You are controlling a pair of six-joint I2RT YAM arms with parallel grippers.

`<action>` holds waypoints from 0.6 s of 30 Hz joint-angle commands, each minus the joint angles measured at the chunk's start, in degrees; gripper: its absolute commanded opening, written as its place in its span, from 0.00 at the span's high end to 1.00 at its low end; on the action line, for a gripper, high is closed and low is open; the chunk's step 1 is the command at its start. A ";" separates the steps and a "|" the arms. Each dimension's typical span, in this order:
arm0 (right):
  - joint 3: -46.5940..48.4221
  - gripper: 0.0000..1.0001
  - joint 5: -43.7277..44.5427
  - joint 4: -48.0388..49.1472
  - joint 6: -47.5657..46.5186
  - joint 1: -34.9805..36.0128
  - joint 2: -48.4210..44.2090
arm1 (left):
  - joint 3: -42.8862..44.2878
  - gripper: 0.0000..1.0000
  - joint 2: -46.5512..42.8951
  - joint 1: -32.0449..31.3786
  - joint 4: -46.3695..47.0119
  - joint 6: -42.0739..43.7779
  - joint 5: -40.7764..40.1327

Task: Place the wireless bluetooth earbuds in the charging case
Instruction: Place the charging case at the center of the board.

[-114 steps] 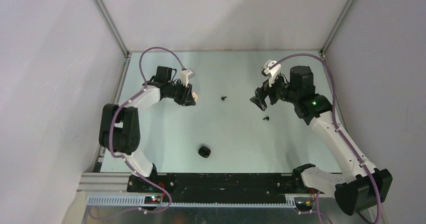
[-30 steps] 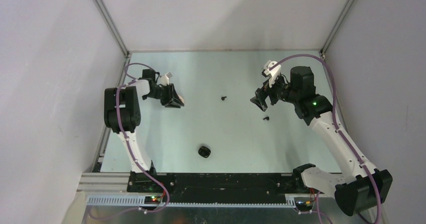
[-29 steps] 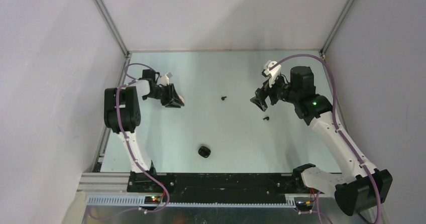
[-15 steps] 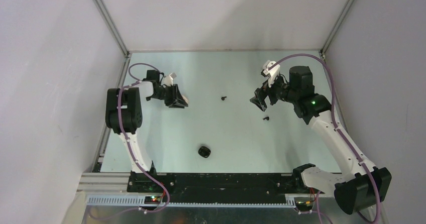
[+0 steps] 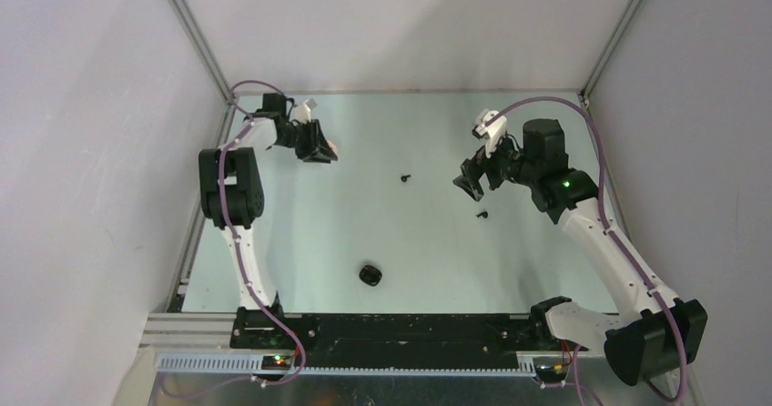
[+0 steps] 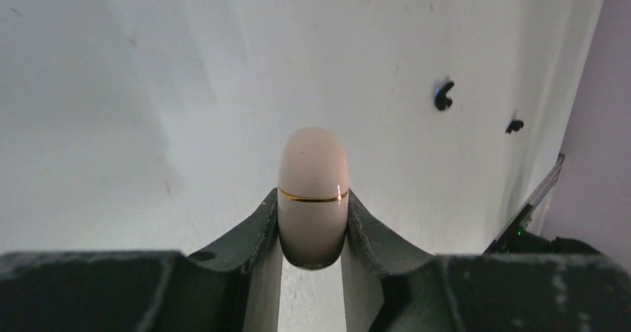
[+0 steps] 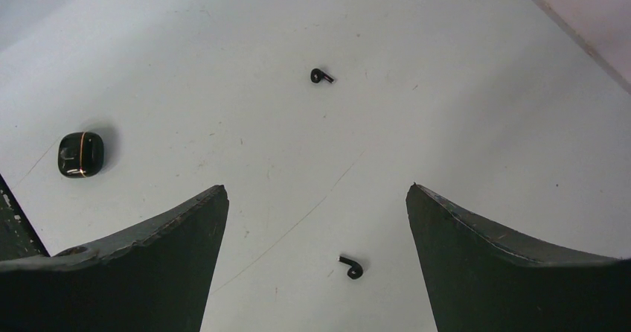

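My left gripper (image 6: 313, 198) is shut on a cream-white charging case (image 6: 313, 179) with a thin gold seam; its lid is closed and it is held off the table. In the top view that gripper (image 5: 320, 149) sits near the back left corner. Two black earbuds (image 5: 406, 178) (image 5: 482, 214) lie on the table, apart from each other. My right gripper (image 7: 316, 190) hangs open above them, the nearer earbud (image 7: 352, 267) lying between its fingers and the farther earbud (image 7: 321, 76) beyond. Both earbuds (image 6: 443, 96) (image 6: 513, 126) also show far off in the left wrist view.
A closed black charging case (image 5: 370, 275) with a gold seam lies at the near middle of the table, also in the right wrist view (image 7: 80, 154). Grey walls and metal corner posts (image 5: 193, 35) enclose the table on three sides.
My left arm has swung toward the back left corner, carrying the cream-white case away from the middle. The right arm and the earbuds have not moved.
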 commanded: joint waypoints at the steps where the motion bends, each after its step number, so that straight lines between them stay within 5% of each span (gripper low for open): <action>1: 0.08 0.06 0.31 1.17 -0.44 -0.86 -0.31 | 7.83 0.89 5.22 1.52 -5.48 -0.07 0.05; 7: 0.09 0.06 0.36 1.10 -0.95 -0.41 0.60 | 18.15 0.88 11.27 4.24 -9.46 -3.36 -0.81; 18: 0.08 0.05 1.92 1.17 -1.88 1.46 1.07 | 12.32 0.73 11.90 5.40 -6.60 -6.85 0.38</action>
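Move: The left hand holds the pink charging case. The bare spot on the board that it is being taken to lies about 3 cm ahead, 5 cm to the left and 5 cm below. The nearest black earbud lies roughly 6 cm back and 18 cm to that hand's right, the black charging case some 33 cm back and 11 cm right, both about 6 cm lower. From the right hand, the spot lies some 17 cm ahead, 36 cm left and 24 cm below. Forward and somewhat left at first, the left hand carries the pink charging case about 4.5 cm out over the far left of the board, then turns left and down, drawing back a centimetre as it sinks some 3.5 cm towards the surface. The wrist turns about 10 degrees counter-clockwise and the fingers tip a little steeper, keeping their hold; touch with the board can't be made out. ##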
